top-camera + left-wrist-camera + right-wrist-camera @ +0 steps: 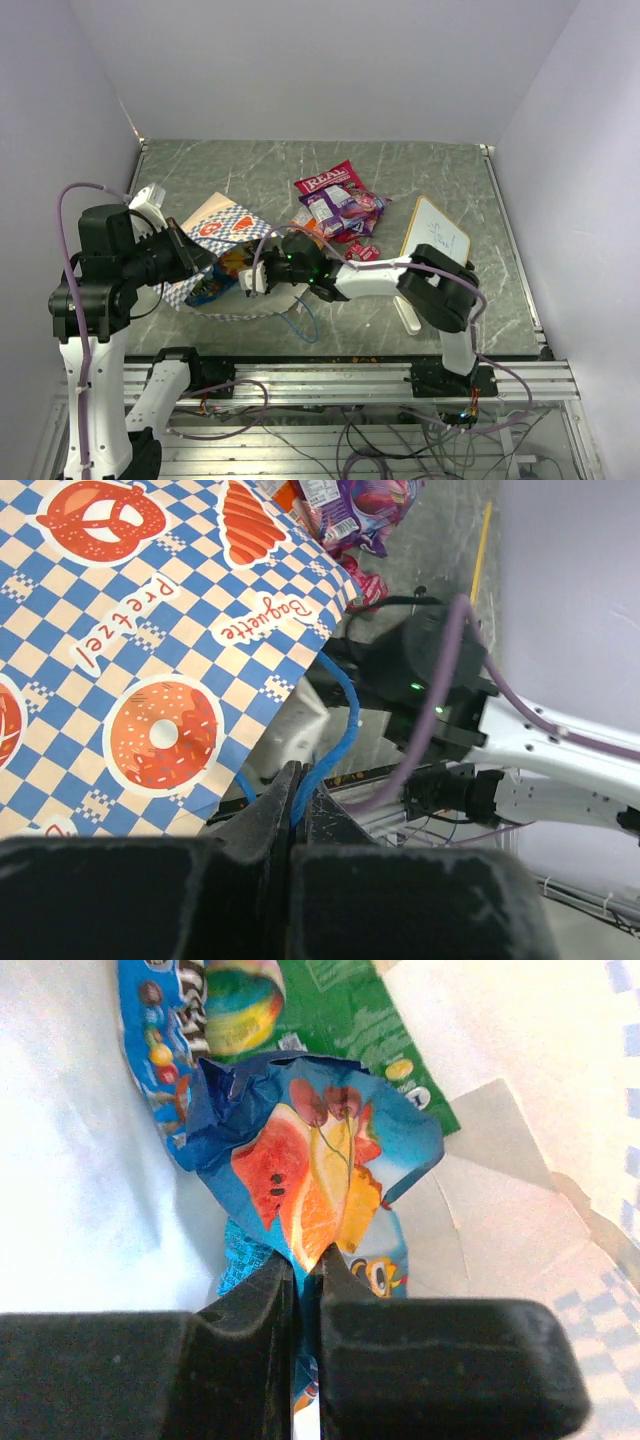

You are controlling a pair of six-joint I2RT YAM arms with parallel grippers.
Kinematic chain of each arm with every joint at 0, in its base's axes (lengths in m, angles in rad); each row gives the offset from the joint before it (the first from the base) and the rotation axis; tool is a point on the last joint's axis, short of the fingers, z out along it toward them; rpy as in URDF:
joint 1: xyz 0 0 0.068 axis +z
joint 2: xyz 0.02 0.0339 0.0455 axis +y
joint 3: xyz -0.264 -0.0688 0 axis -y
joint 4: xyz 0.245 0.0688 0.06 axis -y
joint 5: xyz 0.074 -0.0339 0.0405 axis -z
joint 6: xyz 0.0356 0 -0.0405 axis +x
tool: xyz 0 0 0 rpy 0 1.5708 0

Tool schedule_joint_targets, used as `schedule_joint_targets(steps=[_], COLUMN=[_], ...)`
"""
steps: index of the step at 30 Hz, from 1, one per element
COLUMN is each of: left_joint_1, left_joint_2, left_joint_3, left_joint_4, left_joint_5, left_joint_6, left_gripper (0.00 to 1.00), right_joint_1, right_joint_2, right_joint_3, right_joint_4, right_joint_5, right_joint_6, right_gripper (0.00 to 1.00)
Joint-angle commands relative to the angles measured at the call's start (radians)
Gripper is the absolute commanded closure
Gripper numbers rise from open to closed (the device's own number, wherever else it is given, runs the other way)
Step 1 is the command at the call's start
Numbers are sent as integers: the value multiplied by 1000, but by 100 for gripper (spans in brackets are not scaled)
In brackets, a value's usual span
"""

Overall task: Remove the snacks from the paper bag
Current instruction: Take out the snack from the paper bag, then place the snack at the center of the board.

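The blue-and-white checkered paper bag (222,228) lies on its side at the left, mouth toward the arms. My left gripper (297,788) is shut on its thin blue string handle (342,715), beside the bag's printed side (130,630). My right gripper (247,279) reaches into the bag's mouth. In the right wrist view it (307,1263) is shut on the edge of a crumpled blue packet with fruit pictures (320,1160). Behind that packet lie a blue packet (160,1050) and a green one (345,1005) on the bag's cream inside (500,1230). A pile of snacks (340,205) with the large red bag lies on the table.
A wood-framed whiteboard (436,236) lies right of the snack pile. The right arm (430,675) crosses just in front of the bag's mouth. Walls close off the table at the back and sides. A loose blue string (303,322) trails by the near edge.
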State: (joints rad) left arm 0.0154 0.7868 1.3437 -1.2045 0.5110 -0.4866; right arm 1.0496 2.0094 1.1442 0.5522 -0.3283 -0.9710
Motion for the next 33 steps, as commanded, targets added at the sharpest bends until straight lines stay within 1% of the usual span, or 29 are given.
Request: schedule_joint_targets(steps=[1, 5, 8, 9, 11, 17, 19, 22, 25, 30, 33], left_joint_1=[-6, -6, -6, -6, -6, -6, -6, -7, -6, -6, -6], left_joint_2=[-15, -18, -20, -20, -21, -4, 11, 40, 71, 130, 169], left_joint_3=[1, 3, -1, -9, -20, -39, -22, 11, 53, 117, 151], left_joint_4=[37, 82, 110, 118, 123, 130, 117, 112, 115, 98, 83], left_joint_5=[-73, -76, -84, -96, -110, -160, -209, -286, -331, -405, -461], left_joint_6=[-54, -81, -101, -107, -111, -134, -140, -133, -121, -87, -75], left_gripper=[93, 93, 93, 93, 93, 93, 93, 93, 93, 93, 93], right_joint_1=[-2, -2, -6, -11, -19, -74, -99, -150, -230, -372, -442], right_joint_2=[-163, -271, -358, -434, -503, -690, -732, -775, -798, -752, -703], right_joint_3=[-61, -127, -137, -151, -174, -150, -116, -64, -22, 72, 114], right_joint_4=[124, 96, 26, -31, -68, -222, -287, -365, -394, -424, -404], right_joint_5=[-91, -105, -110, -123, -124, -119, -115, -95, -88, -87, -100], right_joint_6=[155, 244, 296, 314, 334, 343, 324, 288, 284, 267, 287], right_gripper=[100, 100, 100, 100, 100, 100, 100, 100, 100, 100, 100])
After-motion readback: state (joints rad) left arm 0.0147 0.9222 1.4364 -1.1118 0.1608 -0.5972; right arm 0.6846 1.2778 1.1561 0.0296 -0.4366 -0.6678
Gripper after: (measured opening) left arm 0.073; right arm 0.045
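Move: Already pinched shut in the right fingers inside the paper bag is a blue snack pouch. From that hand the snack pile lies about 18 cm ahead, 21 cm right and 8 cm lower; an orange packet at its near edge is 13 cm ahead and 13 right, a small red one 6 ahead and 26 right. The green packet sits roughly 3 cm ahead, 11 left. From the left hand, the bag's middle is some 10 cm ahead, 2 right, 22 below; the pile 28 ahead, 29 right. Up and to the right, first easing back about 6 cm and then swinging forward again, the right hand draws the still-pinched pouch out through the bag's mouth, rising some 23 cm while its fingers tip up and turn clockwise. The left hand keeps its closed grip on the blue handle and shifts roughly 6 cm forward and 5 left, turning about 20 degrees counter-clockwise. ##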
